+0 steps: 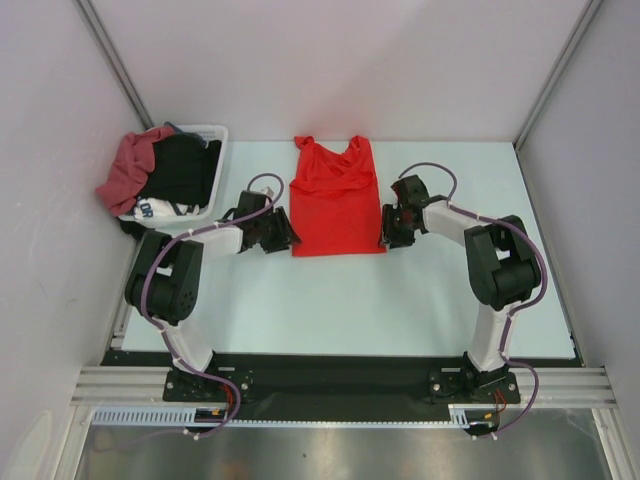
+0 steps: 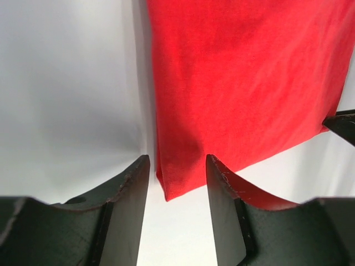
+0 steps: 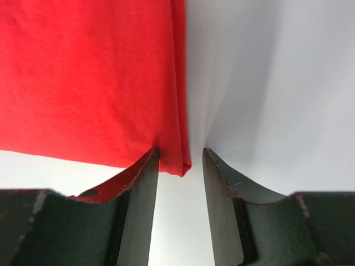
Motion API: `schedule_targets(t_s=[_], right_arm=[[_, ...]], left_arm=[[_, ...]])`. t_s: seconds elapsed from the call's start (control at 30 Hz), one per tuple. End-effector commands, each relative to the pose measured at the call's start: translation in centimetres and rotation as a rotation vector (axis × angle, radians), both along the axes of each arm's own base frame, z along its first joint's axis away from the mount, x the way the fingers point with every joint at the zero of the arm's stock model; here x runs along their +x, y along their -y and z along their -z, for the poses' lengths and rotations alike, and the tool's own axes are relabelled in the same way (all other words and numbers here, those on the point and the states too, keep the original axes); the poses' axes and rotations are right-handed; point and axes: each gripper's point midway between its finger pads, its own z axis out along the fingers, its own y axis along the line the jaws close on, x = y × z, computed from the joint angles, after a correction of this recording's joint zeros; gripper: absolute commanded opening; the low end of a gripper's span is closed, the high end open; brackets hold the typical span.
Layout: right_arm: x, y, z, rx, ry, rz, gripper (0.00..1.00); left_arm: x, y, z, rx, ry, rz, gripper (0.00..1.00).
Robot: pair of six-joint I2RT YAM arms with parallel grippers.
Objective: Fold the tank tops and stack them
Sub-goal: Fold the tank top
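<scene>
A bright red tank top [image 1: 337, 200] lies flat on the white table, straps toward the far wall. My left gripper [image 1: 290, 240] sits at its near left corner. In the left wrist view the fingers [image 2: 177, 160] stand apart and that red corner [image 2: 172, 183] lies between them, unpinched. My right gripper [image 1: 385, 238] is at the near right corner. Its jaws [image 3: 180, 152] are likewise apart, with the folded red edge [image 3: 180, 160] between them. The darker maroon tank top [image 1: 125, 170] hangs over the left rim of the basket.
A white basket [image 1: 212, 135] at the back left holds black garments [image 1: 185, 165] and a white cloth with dark lettering [image 1: 150, 208]. Grey walls close in the table on the left, back and right.
</scene>
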Motion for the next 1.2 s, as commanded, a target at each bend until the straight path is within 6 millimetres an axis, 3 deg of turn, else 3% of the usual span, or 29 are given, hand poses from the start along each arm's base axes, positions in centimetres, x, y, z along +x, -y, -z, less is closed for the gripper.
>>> schedule_targets(t_s=[0.0,0.13,0.33,0.6,0.77,0.87,0.93,1.13,1.17], right_arm=[[1.1,-0.4,-1.9,0.003,0.085,0.003,0.42],[1.3,-0.7,-1.8,0.016,0.088,-0.009,0.36],[1.6,-1.0,-1.8,0.017,0.096,-0.016,0.32],[1.3,-1.2,-2.3,0.011,0.107,-0.031,0.01],[1.2,-1.2,-2.5,0.016,0.113,-0.03,0.0],[1.2,-1.3,-2.8,0.024,0.117,-0.028,0.0],[1.1,-1.4,-2.9,0.026,0.12,-0.03,0.0],[0.4,-0.6,-4.3,0.025,0.155,-0.015,0.0],[0.3,-0.5,-5.3,0.034,0.181,-0.009,0.0]], left_arm=[[0.7,1.1,-1.8,-0.029,0.075,0.022,0.5],[0.7,1.5,-1.6,-0.031,0.069,0.031,0.41],[0.9,1.7,-1.6,-0.014,0.077,0.035,0.4],[0.3,0.9,-1.0,0.03,0.058,0.024,0.4],[0.1,0.4,-0.9,0.052,0.062,0.017,0.34],[0.0,0.5,-0.9,0.042,0.062,0.023,0.17],[0.2,0.8,-1.0,0.032,0.066,0.026,0.0],[-0.5,0.2,-2.3,0.047,0.088,0.029,0.0],[-0.6,0.2,-2.6,0.048,0.094,0.032,0.01]])
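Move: The left gripper sits right at the tank top's near left corner, which lies about 2 cm back of its finger point and 1 cm lower; the left strap end is some 28 cm ahead and 1 cm to the right, the laundry bin about 19 cm ahead and 24 cm left. The near right corner lies about 1 cm back of the right finger point, level sideways and 1 cm lower, the right strap end some 28 cm ahead and 5 cm left. Keep both grippers low at the tank top's near corners. Ease the left one about 1 cm right, then half a centimetre back to the left; shift the right one barely 1 cm left and slightly forward. Close the half-open fingers fully, right first, pinching the red cloth at each corner, then start lifting the right gripper some 1.5 cm. ##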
